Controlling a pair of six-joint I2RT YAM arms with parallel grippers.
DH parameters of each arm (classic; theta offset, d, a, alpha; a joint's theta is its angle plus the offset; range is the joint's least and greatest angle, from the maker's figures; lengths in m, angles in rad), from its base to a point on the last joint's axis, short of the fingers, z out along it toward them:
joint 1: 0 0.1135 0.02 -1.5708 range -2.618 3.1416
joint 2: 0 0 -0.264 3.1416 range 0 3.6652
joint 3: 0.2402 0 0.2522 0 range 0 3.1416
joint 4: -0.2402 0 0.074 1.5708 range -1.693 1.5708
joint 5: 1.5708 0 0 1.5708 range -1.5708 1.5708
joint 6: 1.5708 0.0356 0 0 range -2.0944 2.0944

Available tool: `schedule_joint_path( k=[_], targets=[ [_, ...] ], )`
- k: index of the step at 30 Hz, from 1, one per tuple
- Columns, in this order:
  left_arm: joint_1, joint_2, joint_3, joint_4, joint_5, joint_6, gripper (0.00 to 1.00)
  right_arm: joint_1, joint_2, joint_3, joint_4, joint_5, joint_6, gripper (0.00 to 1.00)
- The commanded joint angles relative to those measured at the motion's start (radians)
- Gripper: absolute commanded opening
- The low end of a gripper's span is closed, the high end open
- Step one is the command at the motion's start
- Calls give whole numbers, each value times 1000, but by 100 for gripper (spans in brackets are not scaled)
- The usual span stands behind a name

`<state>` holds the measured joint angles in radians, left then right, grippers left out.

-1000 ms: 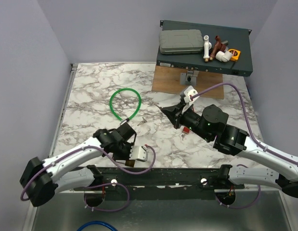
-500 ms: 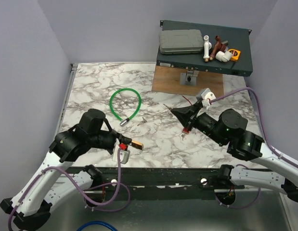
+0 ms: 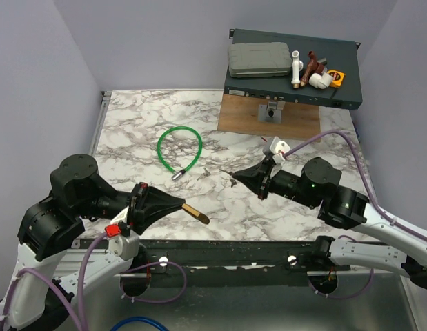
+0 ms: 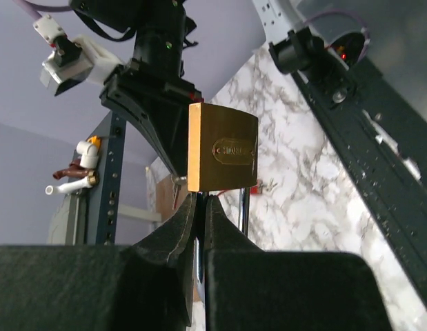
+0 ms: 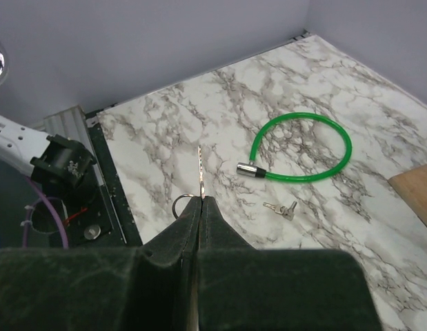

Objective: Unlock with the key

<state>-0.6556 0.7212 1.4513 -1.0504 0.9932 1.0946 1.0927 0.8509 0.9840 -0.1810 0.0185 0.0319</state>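
A brass padlock (image 3: 196, 214) (image 4: 222, 146) hangs in the air over the table's front edge. My left gripper (image 3: 180, 203) (image 4: 201, 201) is shut on its silver shackle (image 4: 245, 207), with the lock body pointing toward the right arm. My right gripper (image 3: 235, 177) (image 5: 201, 200) is shut on the key (image 5: 201, 171). The thin blade sticks straight out of the fingertips and a metal ring (image 5: 181, 205) shows beside them. A short gap separates the key tip from the padlock, and the two grippers face each other.
A green cable loop (image 3: 179, 148) (image 5: 303, 148) lies on the marble, with a pair of small loose keys (image 3: 206, 171) (image 5: 280, 208) beside it. At the back right stand a wooden board (image 3: 268, 114) and a dark box (image 3: 292, 86) carrying a grey case (image 3: 258, 60) and pipe fittings (image 3: 311, 69).
My left arm has swung back and up, lifting the padlock off the front edge and turning it toward the right arm. My right gripper has shifted and points left at the lock.
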Motion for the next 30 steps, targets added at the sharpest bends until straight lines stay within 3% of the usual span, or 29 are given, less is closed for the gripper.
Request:
schedule_joint_path(
  k=[1, 6, 10, 18, 24, 30],
  targets=[
    [2, -7, 36, 173, 158, -169, 0, -3, 2, 18, 0, -105, -21, 1],
    [10, -17, 27, 233, 195, -254, 0, -3, -4, 54, -44, -123, -52, 1],
    [19, -28, -6, 222, 181, -237, 0, -2, -20, 88, -86, -134, -53, 1],
    [34, -63, -181, 182, -82, -52, 0, -3, -15, 178, -211, -186, -49, 1],
    [43, -73, -241, 204, -139, -44, 0, -2, 4, 198, -263, -211, -53, 1],
    [127, -25, -224, 166, -32, -110, 0, -2, 11, 227, -348, -231, -102, 1]
  ],
)
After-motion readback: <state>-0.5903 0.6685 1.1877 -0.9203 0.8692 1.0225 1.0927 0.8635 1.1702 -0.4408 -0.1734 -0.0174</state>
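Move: The right hand holds the key. From this hand, the padlock body in the left fingers lies about 13 cm back, 10 cm left and 4 cm higher; the other keys hang some 4 cm below the fingers. Far below on the table, the loose keys are roughly 22 cm ahead and 11 cm left, and the green cable lock about 30 cm ahead and 22 cm left. From the left hand, the gripped key lies some 12 cm ahead, 12 cm right and 6 cm lower. The left hand, keeping its pinch on the padlock's shackle, first eases a couple of centimetres back and up, then swings forward and down to finish about 5 cm ahead of and 6.5 cm below its start, bringing the padlock towards the key, while its wrist turns some 10 degrees counter-clockwise. The right hand keeps hold of the key and draws back about 4 cm towards the padlock, rising about 4 cm and then sinking half of that, with its fingers swinging some 10 degrees counter-clockwise to point more squarely left. ##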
